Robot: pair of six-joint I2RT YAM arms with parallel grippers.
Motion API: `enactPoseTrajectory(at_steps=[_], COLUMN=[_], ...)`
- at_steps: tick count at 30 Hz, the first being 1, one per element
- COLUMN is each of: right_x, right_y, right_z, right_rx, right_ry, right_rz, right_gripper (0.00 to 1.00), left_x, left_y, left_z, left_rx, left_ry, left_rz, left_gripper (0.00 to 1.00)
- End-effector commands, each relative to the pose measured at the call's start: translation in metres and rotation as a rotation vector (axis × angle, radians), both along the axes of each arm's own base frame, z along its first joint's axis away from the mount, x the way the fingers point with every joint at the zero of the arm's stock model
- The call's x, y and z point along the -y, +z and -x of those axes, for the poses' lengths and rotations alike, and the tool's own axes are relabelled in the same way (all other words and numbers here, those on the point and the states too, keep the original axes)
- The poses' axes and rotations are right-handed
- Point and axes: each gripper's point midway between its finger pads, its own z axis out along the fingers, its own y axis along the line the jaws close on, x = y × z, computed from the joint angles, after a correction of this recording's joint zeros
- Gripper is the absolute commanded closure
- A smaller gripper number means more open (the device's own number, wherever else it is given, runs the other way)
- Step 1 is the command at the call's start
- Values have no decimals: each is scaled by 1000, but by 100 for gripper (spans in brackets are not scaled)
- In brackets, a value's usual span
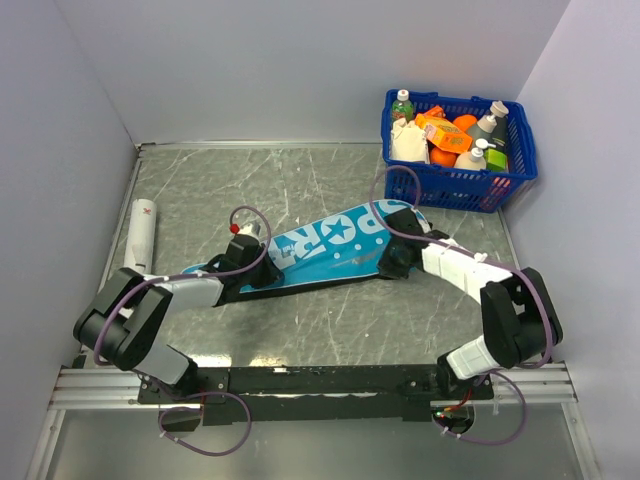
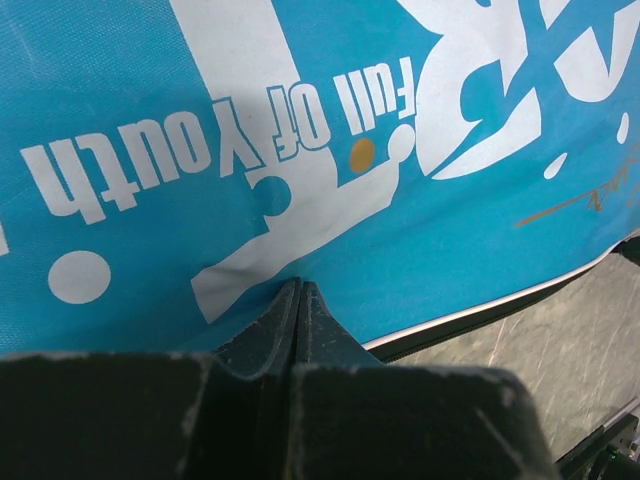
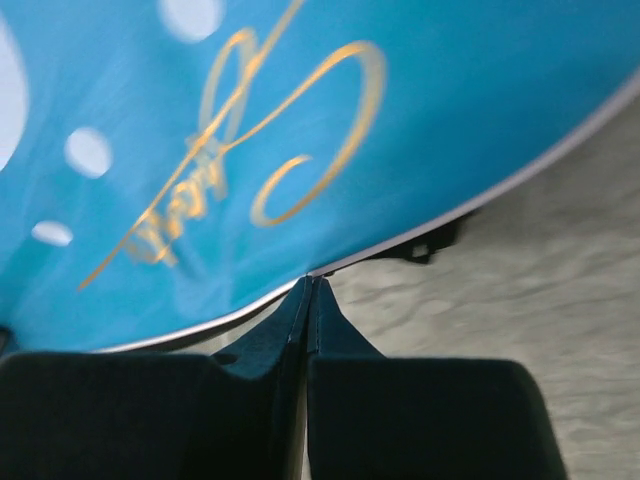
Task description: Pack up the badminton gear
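Observation:
The blue bag [image 1: 330, 240] lettered SPORT lies slantwise across the middle of the table, narrow end to the left. My left gripper [image 1: 260, 266] rests on its narrow part. In the left wrist view its jaws [image 2: 300, 284] are shut on a wrinkle of the bag's cloth [image 2: 450, 250]. My right gripper [image 1: 388, 264] sits at the near edge of the wide end. In the right wrist view its tips [image 3: 311, 280] meet right on the white-piped edge of the bag [image 3: 450, 100]. A long white tube [image 1: 140, 232] with a red mark lies at the far left.
A blue mesh basket [image 1: 455, 186] full of bottles, oranges and packets stands at the back right corner. Grey walls close in the table on the left, back and right. A small white and red item [image 1: 246, 231] sits just behind the left gripper. A black zip pull [image 3: 430, 245] hangs under the bag's edge.

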Motion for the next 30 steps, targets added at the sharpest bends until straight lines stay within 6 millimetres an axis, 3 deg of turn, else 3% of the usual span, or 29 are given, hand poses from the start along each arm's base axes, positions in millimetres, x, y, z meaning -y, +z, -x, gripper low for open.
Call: enactPoseTrajectory(at_steps=[1, 5, 8, 16, 20, 22, 26, 30], right_x=[-32, -46, -71, -183, -221, -229, -218, -191], right_y=[24, 25, 23, 22, 27, 28, 23, 25], right_z=[-18, -19, -20, -2, 10, 15, 23, 31], right_rx=[64, 70, 66, 19, 17, 20, 15, 53], right_ry=[21, 49, 88, 302, 386, 397, 376, 345], right_rz=[-64, -80, -117, -279, -371, -390, -371, -331], right_gripper=[100, 100, 100, 100, 100, 100, 100, 100], left_x=[-4, -3, -1, 0, 2, 4, 9, 9], left_y=[-20, -20, -19, -10, -4, -2, 8, 44], left_z=[15, 15, 14, 13, 12, 12, 12, 13], left_rx=[-62, -59, -56, -40, -23, -17, 11, 60], left_ry=[-20, -24, -30, -35, -42, -58, -80, -95], left_rz=[-26, -20, -15, -5, 3, 3, 9, 23], left_gripper=[99, 99, 99, 99, 99, 99, 99, 99])
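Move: The right hand, already pinching at the near edge of the blue racket bag, is heading for the left fingertips, which rest on that edge about 26 cm to its left and 1 cm nearer the robot. The bag's middle lies some 21 cm left and 6 cm ahead of the right hand, the blue basket roughly 16 cm right and 26 cm ahead. From the left hand, the bag's middle is about 6 cm ahead and 5 cm right. Still pinching what looks like the zip pull, the right fingertips run left along the bag's near edge for about 20 cm, drifting some 3 cm back, until they come close beside the left gripper. Most of the run is quick, easing at the end, with the hand turning counter-clockwise about 20 degrees and leaning its fingers left. The left hand keeps its shut tips on the edge, easing back and up about 1 cm only at the end. ##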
